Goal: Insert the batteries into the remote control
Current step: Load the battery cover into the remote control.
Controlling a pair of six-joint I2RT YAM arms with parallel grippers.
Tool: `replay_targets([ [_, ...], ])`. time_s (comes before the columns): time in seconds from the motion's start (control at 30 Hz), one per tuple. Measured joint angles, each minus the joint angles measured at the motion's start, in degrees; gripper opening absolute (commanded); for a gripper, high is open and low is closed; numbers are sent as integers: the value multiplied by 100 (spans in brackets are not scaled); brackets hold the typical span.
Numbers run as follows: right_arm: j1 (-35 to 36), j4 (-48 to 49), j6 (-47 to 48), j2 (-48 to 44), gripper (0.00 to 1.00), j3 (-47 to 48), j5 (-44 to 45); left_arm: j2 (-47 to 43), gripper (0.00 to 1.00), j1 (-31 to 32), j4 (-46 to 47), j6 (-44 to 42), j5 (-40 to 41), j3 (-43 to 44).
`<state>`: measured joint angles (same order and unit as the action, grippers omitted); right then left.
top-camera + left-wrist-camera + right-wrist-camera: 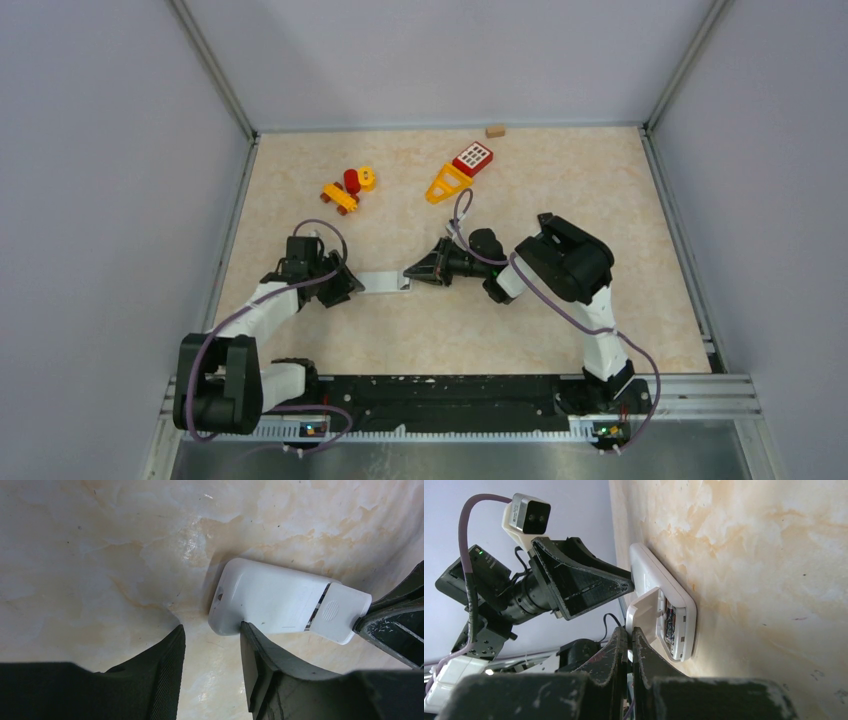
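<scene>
The white remote control (pixel 383 282) lies back-up on the table between my two grippers. Its battery cover (pixel 644 611) is lifted off the open compartment (pixel 670 622). Something dark with red and blue marks sits in there; whether it is the batteries I cannot tell. My right gripper (pixel 629 632) is shut on the cover's (pixel 336 612) free edge. At the remote's (pixel 270 597) other end my left gripper (pixel 211 635) is open with nothing between its fingers. Its right finger (pixel 250 640) touches the remote's near edge. In the top view the left gripper (pixel 345 285) and right gripper (pixel 412 272) face each other.
A yellow and red toy car (pixel 348 190), a red toy phone with a yellow handle (pixel 462 168) and a small wooden block (pixel 495 131) lie at the back. Grey walls close in the table on three sides.
</scene>
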<state>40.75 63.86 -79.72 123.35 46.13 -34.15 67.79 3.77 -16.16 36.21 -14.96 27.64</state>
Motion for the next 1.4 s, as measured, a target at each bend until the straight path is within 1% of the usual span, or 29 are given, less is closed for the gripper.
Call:
replay_targets([
  [0.47,13,-2,20,17,0,7,-76,37,46,0,26,-2,-61,0],
  [0.67,13,48,96,50,2,11,-153,66,46,0,55,-2,-87,0],
  [0.8,13,85,138,94,6,52,-210,74,46,0,66,0,-107,0],
  [0.97,13,15,192,133,16,131,-262,76,46,0,68,-2,-111,0],
  [1.03,11,-66,219,133,19,131,-254,76,47,0,68,-4,-111,0],
  [1.2,13,-507,323,114,26,131,-197,74,48,0,70,-17,-129,0],
  [1.4,9,-901,455,-144,39,133,-138,74,48,0,72,-17,-142,0],
])
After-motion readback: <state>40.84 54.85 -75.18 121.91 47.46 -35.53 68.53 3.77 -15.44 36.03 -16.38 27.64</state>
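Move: The battery cover is tilted up over the battery bay, pinched by its outer edge in the right hand, with its middle about 1 cm left of and 1 cm below that hand point, level fore and aft. The remote control's middle is roughly 5 cm left, 1 cm back and 2 cm below; the left fingertips at its far end are some 11 cm left, 2 cm back, 1 cm lower. From the left hand the cover is about 10 cm right and 2 cm ahead, at the same height. The cover stays pinched by its outer edge while the right hand eases back about half a centimetre, turning slightly counter-clockwise. Then those fingers open to about a third and the hand dips some 2 cm towards the bay end of the remote, its forward side tilting a little, and lifts again by half a centimetre. The left fingers stay part open, one still resting against the remote's far end. ##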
